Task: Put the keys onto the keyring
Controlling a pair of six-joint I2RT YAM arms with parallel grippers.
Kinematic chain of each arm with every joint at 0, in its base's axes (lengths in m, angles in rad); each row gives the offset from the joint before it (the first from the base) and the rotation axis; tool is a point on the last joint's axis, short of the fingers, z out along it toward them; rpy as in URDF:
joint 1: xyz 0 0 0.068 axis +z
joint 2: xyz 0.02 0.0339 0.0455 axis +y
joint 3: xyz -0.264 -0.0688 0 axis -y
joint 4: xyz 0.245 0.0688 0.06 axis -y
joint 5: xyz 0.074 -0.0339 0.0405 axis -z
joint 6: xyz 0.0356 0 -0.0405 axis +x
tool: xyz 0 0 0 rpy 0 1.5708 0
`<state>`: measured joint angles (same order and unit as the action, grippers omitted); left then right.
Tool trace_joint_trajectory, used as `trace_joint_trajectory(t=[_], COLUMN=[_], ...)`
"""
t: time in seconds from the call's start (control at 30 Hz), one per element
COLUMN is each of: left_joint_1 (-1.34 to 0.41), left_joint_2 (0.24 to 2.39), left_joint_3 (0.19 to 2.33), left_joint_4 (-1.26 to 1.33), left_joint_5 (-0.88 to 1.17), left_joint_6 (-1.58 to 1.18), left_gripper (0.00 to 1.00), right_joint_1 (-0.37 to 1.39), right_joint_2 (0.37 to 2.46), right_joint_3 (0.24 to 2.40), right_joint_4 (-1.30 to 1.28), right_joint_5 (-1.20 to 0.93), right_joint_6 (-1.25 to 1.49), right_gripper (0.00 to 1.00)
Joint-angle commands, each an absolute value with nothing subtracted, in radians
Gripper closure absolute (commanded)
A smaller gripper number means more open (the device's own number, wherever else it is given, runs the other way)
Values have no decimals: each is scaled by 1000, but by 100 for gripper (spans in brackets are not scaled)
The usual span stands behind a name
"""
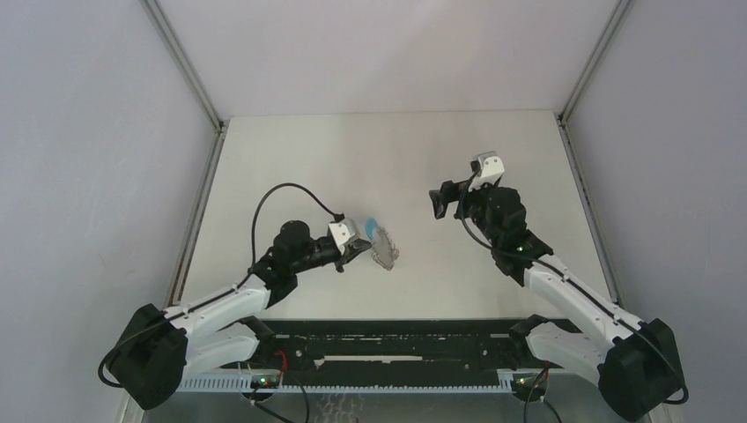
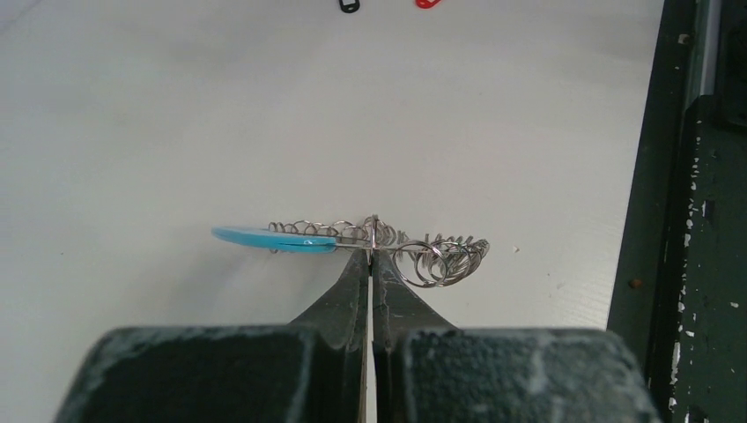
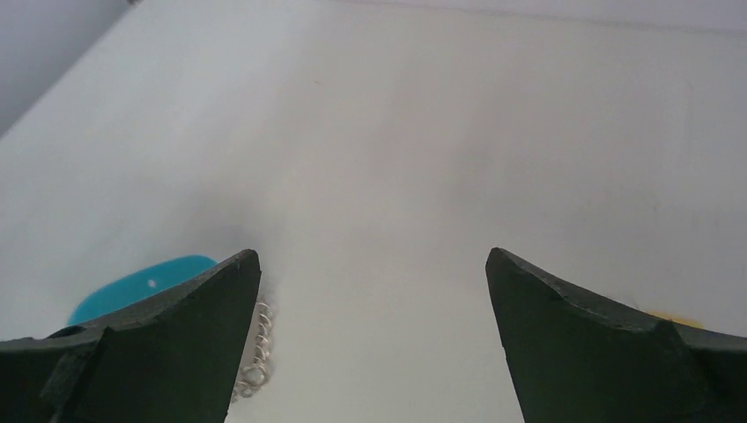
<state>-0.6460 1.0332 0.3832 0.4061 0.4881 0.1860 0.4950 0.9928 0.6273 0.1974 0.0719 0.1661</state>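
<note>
The keyring (image 2: 440, 256) is a flat metal plate edged with a coil spring, with a light blue handle (image 2: 273, 236). It hangs edge-on well above the table, and my left gripper (image 2: 372, 253) is shut on its metal part. From above, the keyring (image 1: 385, 253) sits at the tips of that left gripper (image 1: 363, 248). A black key (image 2: 349, 6) and a red key (image 2: 427, 3) lie on the table at the top edge of the left wrist view. My right gripper (image 1: 438, 204) is wide open and empty. In its own view the right gripper (image 3: 372, 256) shows the blue handle (image 3: 132, 286), the coil spring and a yellow key (image 3: 674, 317).
The white table (image 1: 388, 150) is walled on three sides by grey panels. A black rail (image 1: 388, 339) runs along the near edge between the two arm bases.
</note>
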Motion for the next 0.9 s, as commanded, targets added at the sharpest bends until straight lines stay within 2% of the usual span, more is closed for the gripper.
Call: trace_joint_trajectory(t=[0.0,0.07,0.2,0.43,0.87], left_joint_1=[-650,-650,-650,-650,-649], left_joint_2=[1014,1016,1020,1012,1036], left_joint_3=[445,444,448,455,496], left_joint_4=[440,440,433,402,319], left_joint_5=[463,457,444,437,401], left_joint_6=[187,186,185,196,214], left_gripper=[100,100,100,100,100], right_joint_1=[430,383,279,145,110], right_joint_2=[1042,1079,1165,1351,1775], right_joint_3=[691,731,778,863,1183], right_joint_4=[78,14,-63,-136,-361], right_joint_5=[136,125,80,63,265], right_joint_6=[277,315,378,422,472], right_gripper=[0,2,14,20,37])
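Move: The key with the black tag lies on the table about 14 cm to the right of the right hand, some 7 cm farther out and 22 cm below it. The yellow tag is about 6 cm right of the black tag and 1 cm farther out. The red tag is about 5 cm right of the black one and 9 cm nearer the base. From the left hand, which holds the keyring, the black tag lies some 30 cm right, 18 cm ahead and 14 cm below. Towards the black-tagged key the right hand swings down and to the right, reaching forward too, some 23 cm in all. The wrist tips about 40 degrees downward and turns roughly 35 degrees clockwise while the wide-open fingers close to about two thirds, still empty and clear of the tag. The left hand keeps its pinch on the keyring, barely shifting. ##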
